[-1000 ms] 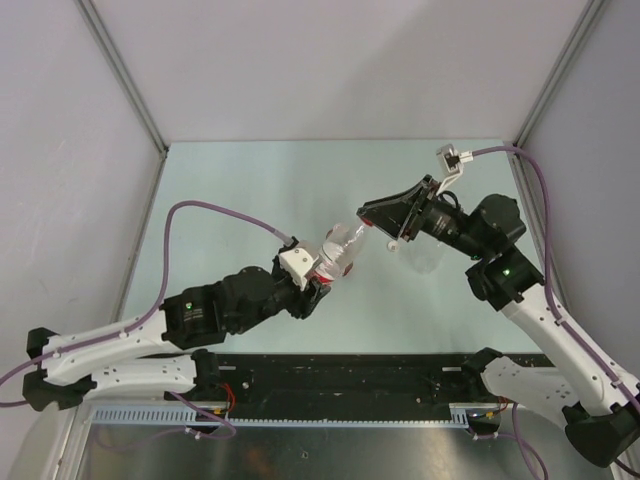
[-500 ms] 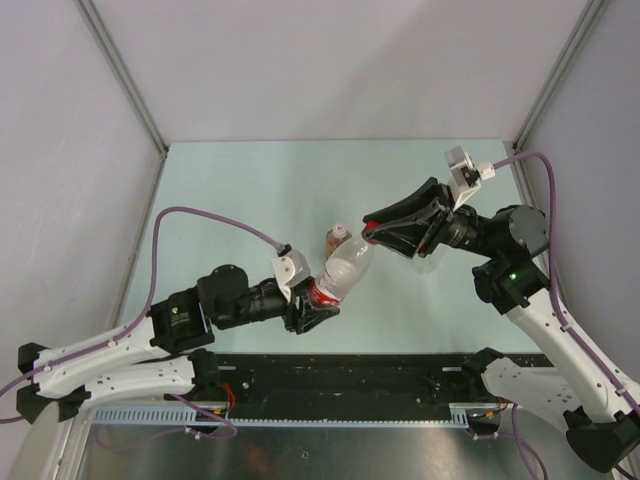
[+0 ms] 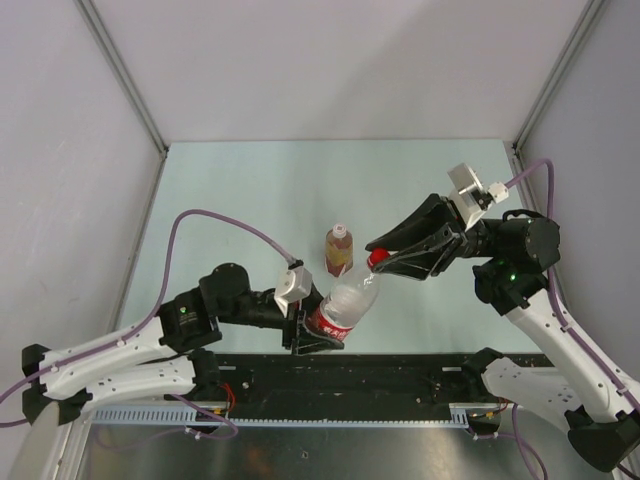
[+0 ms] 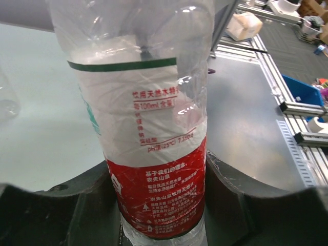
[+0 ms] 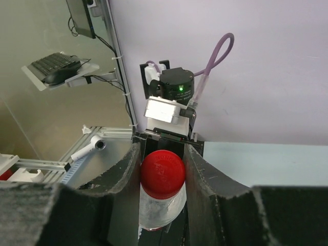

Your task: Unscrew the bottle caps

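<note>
A clear bottle with a red-and-white label (image 3: 345,298) is held tilted above the table. My left gripper (image 3: 312,335) is shut on its lower, red-labelled part (image 4: 154,128), with a black finger on each side (image 4: 159,202). The bottle's red cap (image 3: 378,258) sits on the neck. My right gripper (image 3: 382,255) is shut on that cap, both fingers pressed against its sides (image 5: 163,173). An amber bottle (image 3: 339,255) with a pale cap (image 3: 340,231) stands upright just behind the held bottle.
A curved clear plastic shape (image 4: 6,100) shows at the left edge of the left wrist view. Grey walls ring the pale green table (image 3: 250,190). A black rail (image 3: 340,375) runs along the near edge between the arm bases.
Both arms have carried the labelled bottle toward the near edge and a little to the right. The amber bottle now stands uncovered behind it. Both grips have held.
</note>
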Controlling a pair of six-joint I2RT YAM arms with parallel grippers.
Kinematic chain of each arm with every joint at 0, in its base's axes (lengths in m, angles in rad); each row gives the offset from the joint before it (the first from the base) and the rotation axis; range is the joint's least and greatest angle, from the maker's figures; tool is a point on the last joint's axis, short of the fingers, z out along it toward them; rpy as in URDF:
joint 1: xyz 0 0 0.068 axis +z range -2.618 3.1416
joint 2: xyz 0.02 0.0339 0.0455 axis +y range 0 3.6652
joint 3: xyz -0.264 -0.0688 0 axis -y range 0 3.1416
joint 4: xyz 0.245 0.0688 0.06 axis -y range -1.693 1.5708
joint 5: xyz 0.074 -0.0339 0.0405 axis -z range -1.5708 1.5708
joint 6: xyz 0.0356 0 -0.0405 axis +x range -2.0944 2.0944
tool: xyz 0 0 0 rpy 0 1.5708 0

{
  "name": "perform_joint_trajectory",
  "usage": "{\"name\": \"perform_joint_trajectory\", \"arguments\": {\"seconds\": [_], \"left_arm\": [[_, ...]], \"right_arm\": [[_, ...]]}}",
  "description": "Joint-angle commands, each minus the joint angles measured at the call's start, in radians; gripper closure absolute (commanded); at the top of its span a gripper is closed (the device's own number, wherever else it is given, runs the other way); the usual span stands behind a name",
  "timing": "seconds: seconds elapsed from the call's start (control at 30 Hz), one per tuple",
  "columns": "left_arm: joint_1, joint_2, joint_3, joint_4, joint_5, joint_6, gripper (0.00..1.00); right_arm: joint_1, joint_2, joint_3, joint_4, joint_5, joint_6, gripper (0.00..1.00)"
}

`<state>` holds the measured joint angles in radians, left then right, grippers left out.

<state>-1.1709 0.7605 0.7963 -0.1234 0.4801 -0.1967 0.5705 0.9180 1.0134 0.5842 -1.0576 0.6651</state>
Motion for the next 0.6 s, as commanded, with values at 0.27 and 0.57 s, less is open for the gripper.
{"name": "perform_joint_trajectory", "arguments": {"seconds": [0.27,0.57], "left_arm": [[-0.016,-0.082,-0.023,0.297,0.164,0.068,0.99],[-0.013,-0.137,-0.047,0.180,-0.106,0.116,1.00]], "right_arm": [[-0.008,0.039,-0.017,-0.038,0.053,0.013,0.67],[-0.034,0.011,-0.017,0.093,0.096,0.135,0.17]]}}
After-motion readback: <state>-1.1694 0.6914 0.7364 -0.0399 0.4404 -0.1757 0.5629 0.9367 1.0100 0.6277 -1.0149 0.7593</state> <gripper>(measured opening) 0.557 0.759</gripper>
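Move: Up at the red cap, the right fingers already grip it, the cap being right at that hand's point. From the left hand, which holds the bottle's lower body, the cap lies about 10 cm right, 4 cm ahead and 12 cm higher. From the right hand, the amber bottle stands some 18 cm ahead, 5 cm left and 25 cm lower; the empty clear bottle stands about 18 cm ahead, 15 cm right, also 25 cm lower. Opening wide in the second half, the right fingers release their pinch on the red cap, the hand easing forward by only about 1 cm, tipping some 5 degrees. The left hand keeps its grip on the lower bottle, slipping back about 1 cm, then coming forward and up by roughly as much while turning some 5 degrees. ##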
